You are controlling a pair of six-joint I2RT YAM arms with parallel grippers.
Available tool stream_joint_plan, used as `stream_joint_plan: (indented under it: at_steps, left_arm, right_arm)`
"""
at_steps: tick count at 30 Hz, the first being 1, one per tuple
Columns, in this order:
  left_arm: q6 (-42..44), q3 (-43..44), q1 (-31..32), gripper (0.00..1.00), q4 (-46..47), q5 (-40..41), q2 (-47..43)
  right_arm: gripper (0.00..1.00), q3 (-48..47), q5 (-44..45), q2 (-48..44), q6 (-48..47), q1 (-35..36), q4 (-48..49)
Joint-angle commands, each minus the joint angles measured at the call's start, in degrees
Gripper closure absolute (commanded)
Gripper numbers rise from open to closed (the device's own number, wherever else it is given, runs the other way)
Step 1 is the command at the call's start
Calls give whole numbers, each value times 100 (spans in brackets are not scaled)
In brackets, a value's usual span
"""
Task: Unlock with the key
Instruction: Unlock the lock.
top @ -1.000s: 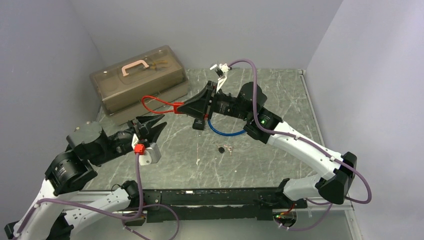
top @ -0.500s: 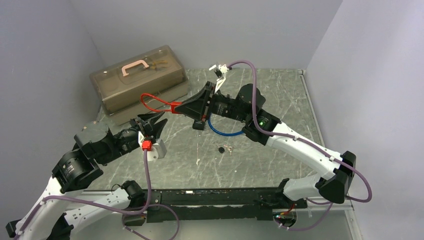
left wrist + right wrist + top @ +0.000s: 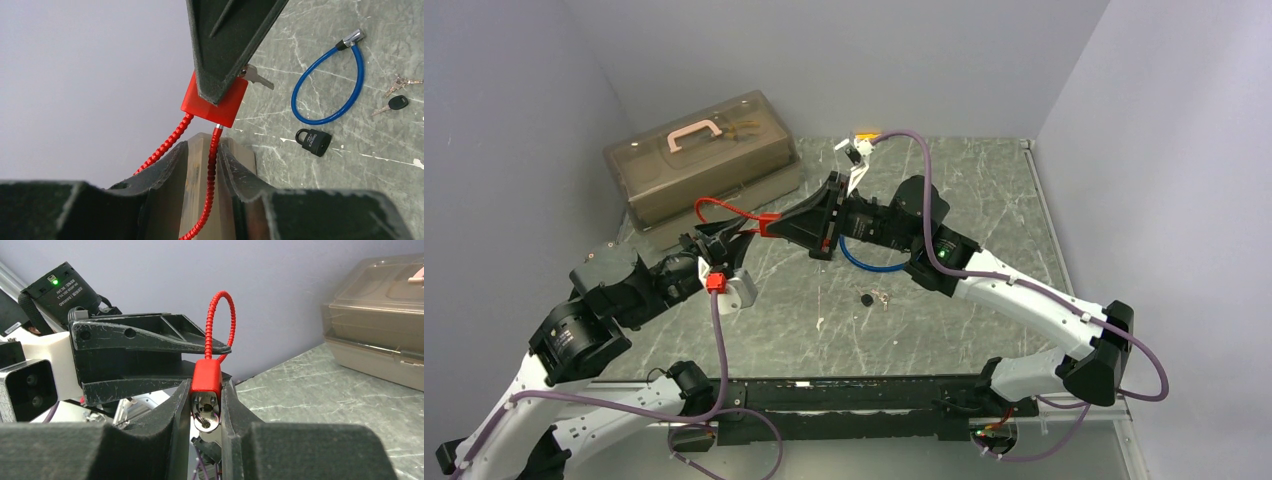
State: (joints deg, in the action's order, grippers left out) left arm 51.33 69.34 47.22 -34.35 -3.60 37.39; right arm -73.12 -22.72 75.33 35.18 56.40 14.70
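Observation:
My right gripper [image 3: 776,222] is shut on the red lock body [image 3: 206,377], held above the table. A silver key [image 3: 205,420] sits in the keyhole at the body's end, between the right fingers; its tip shows in the left wrist view as the key [image 3: 257,76]. The red ribbed cable [image 3: 210,165] loops out of the lock body [image 3: 215,100] toward the left arm. My left gripper [image 3: 202,145] is open with one strand of that cable between its fingers, lying against the right finger, with a gap to the left one. From above, the left gripper [image 3: 722,238] meets the cable [image 3: 714,205] beside the toolbox.
A brown translucent toolbox [image 3: 704,165] with a pink handle stands at the back left. On the table lie a blue cable loop [image 3: 330,90], a black padlock [image 3: 312,141] and a black-headed key with small silver keys [image 3: 397,102]. Walls close in on both sides.
The left gripper has moved forward, so the red cable now runs between its fingers. The right gripper has carried the lock slightly left toward it.

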Motion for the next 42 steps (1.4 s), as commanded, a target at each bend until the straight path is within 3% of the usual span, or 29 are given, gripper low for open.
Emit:
stream_joint_plan:
  at_steps: [1,4,11,16,28,36,42]
  left_arm:
    - [-130,-4,-35,68,197,29,-10]
    - [-123,-78,-46,70,189,30,-46]
    - [-135,-104,-91,100,254,133,-69]
    - [-162,28,-208,100,345,333,-122]
    - [-393,737,-595,100,-230,-168,-196]
    - [-429,595,-701,100,-110,42,-201]
    - [-186,600,-616,100,-551,-522,143]
  right_arm:
    - [100,-16,-103,-111,97,70,499]
    - [100,-42,-176,-63,174,99,605]
    - [100,-33,-201,-33,173,204,567]
    - [100,140,-42,-275,-87,205,30]
    - [100,325,-71,-1073,-1040,-383,-1896]
    - [100,418,-184,-1412,-987,-572,-1854]
    - [100,166,-656,-749,-598,-468,-1622]
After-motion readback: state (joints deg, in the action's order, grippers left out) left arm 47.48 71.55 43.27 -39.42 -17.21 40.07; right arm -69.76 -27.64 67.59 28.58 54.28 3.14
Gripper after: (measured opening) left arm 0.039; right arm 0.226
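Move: Between the left hand's open fingers runs the red cable's end leg, about 1 cm ahead and 1 cm right of its hand point, level with it; the red lock body lies some 5 cm right and 1 cm ahead. The cable's loop bulges some 4 cm left, 2 cm ahead and 3 cm above. From the right hand, which already pinches the lock body about 1 cm to its left, that cable end is some 4 cm left, level in height and depth. Closing from about a third open, the left fingers pinch the cable end just outside the lock body, while the right hand keeps its grip and eases back a centimetre. Then the right hand pulls the lock body about 4 cm right and 3 cm down, tipping slightly; the left keeps its pinch but follows some 2 cm right and 2 cm back, so the hands draw apart. ##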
